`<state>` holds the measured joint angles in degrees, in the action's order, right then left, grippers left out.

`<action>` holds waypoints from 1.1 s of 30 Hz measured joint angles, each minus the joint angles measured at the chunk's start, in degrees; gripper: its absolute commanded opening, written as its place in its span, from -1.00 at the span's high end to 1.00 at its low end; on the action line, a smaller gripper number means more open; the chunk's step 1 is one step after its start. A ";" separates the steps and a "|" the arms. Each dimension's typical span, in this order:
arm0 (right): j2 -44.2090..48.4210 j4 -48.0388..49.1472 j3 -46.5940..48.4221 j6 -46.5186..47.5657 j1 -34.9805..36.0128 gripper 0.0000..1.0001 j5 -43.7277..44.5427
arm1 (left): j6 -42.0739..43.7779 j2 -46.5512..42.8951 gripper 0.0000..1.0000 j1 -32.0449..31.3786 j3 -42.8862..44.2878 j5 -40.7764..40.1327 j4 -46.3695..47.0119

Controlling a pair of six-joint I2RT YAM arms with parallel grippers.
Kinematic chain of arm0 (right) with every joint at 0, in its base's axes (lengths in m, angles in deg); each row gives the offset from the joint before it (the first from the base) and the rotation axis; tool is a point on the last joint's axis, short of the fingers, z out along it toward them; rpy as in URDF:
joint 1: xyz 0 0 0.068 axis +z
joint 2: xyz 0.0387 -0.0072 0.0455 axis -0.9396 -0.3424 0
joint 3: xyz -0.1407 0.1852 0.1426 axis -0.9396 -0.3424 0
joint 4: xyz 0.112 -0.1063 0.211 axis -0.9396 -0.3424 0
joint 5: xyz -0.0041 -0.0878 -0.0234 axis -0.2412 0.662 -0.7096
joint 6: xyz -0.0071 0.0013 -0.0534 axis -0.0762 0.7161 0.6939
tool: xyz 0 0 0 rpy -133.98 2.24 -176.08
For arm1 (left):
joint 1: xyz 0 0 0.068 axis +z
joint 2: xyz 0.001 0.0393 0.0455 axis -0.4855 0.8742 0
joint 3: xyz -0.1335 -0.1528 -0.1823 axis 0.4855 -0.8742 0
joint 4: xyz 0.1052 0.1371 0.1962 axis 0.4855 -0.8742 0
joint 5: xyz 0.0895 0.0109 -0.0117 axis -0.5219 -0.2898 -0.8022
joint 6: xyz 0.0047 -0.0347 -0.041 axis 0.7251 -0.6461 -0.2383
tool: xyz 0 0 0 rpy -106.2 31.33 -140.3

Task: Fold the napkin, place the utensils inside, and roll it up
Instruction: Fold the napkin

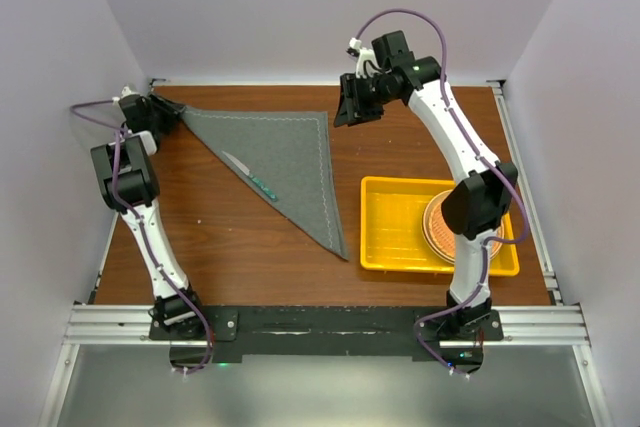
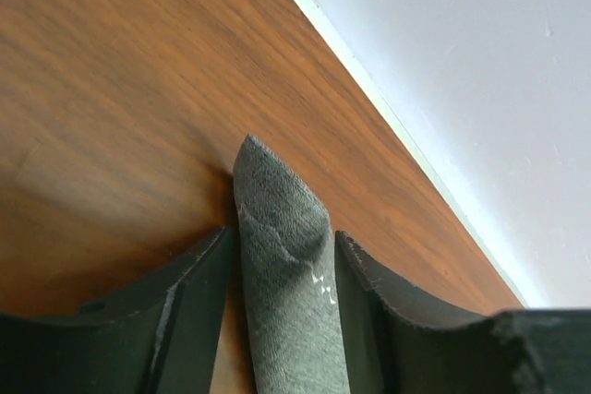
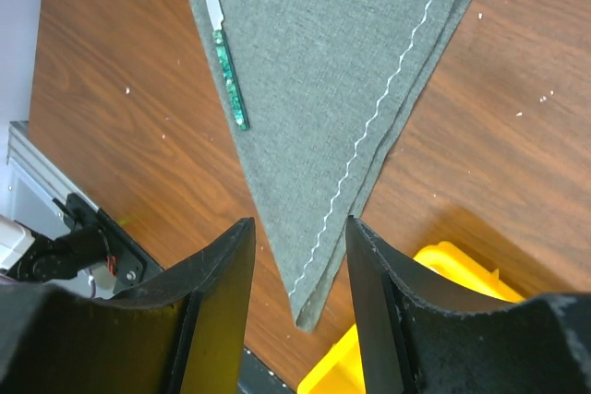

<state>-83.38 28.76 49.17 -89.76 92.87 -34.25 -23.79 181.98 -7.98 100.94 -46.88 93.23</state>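
Observation:
The napkin [image 1: 285, 162] lies folded into a dark grey triangle, its long edge running from the far-left corner to a tip near the tray. One utensil [image 1: 262, 184], with a pale blade and teal handle, rests on the cloth beside that long edge. My left gripper [image 1: 170, 115] sits at the napkin's far-left corner. In the left wrist view its open jaws [image 2: 283, 232] straddle the bunched corner [image 2: 286, 265], with a sliver of wood showing by the left finger. My right gripper [image 1: 352, 112] hangs open and holds nothing. From high up it looks down on the napkin tip [image 3: 319, 283] and the utensil [image 3: 228, 80].
A yellow tray [image 1: 385, 247] stands at the right front, holding a round woven orange-brown mat [image 1: 440, 227] partly hidden by my right arm. The tray's corner [image 3: 443, 260] shows close to the napkin tip. The back wall runs just behind the left gripper.

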 measured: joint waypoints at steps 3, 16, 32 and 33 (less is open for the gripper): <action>-0.83 -0.39 0.83 -0.11 -0.04 0.05 -0.46 | -0.28 0.66 0.18 0.09 0.31 0.24 0.79; 0.37 -1.88 -1.33 0.76 -0.04 0.06 -0.90 | 0.33 1.55 0.92 0.20 2.01 3.28 1.66; 26.95 1.73 -30.05 1.33 -0.04 0.07 -5.51 | 6.34 -29.44 1.00 -16.76 -28.11 4.90 2.43; 28.22 1.97 -31.23 1.29 -0.07 0.07 -5.60 | 6.49 -30.67 1.00 -17.90 -29.51 4.96 2.29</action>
<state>-55.16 30.73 17.94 -88.47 92.81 -39.84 -17.30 151.32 -25.89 71.43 -41.92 95.53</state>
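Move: The napkin's far-left corner sits at the left fingertips, only about 1 cm ahead and 1 cm lower, between the open pads. From that hand the knife lying on the napkin is about 22 cm back and 25 cm right, a little below; the napkin's far-right corner is some 49 cm right and 1 cm back. For the empty right hand, held high, the far-left corner lies about 53 cm left, 19 cm ahead and 21 cm below. Almost in place, the left hand shuts its fingers on the napkin's far-left corner, then sweeps it to the right about 20 cm, also back and up by some 10 cm each, speeding up towards the knife while turning about 25 degrees clockwise. The right hand, empty and still half open, draws back roughly 12 cm and slightly right, towards the yellow tray. ##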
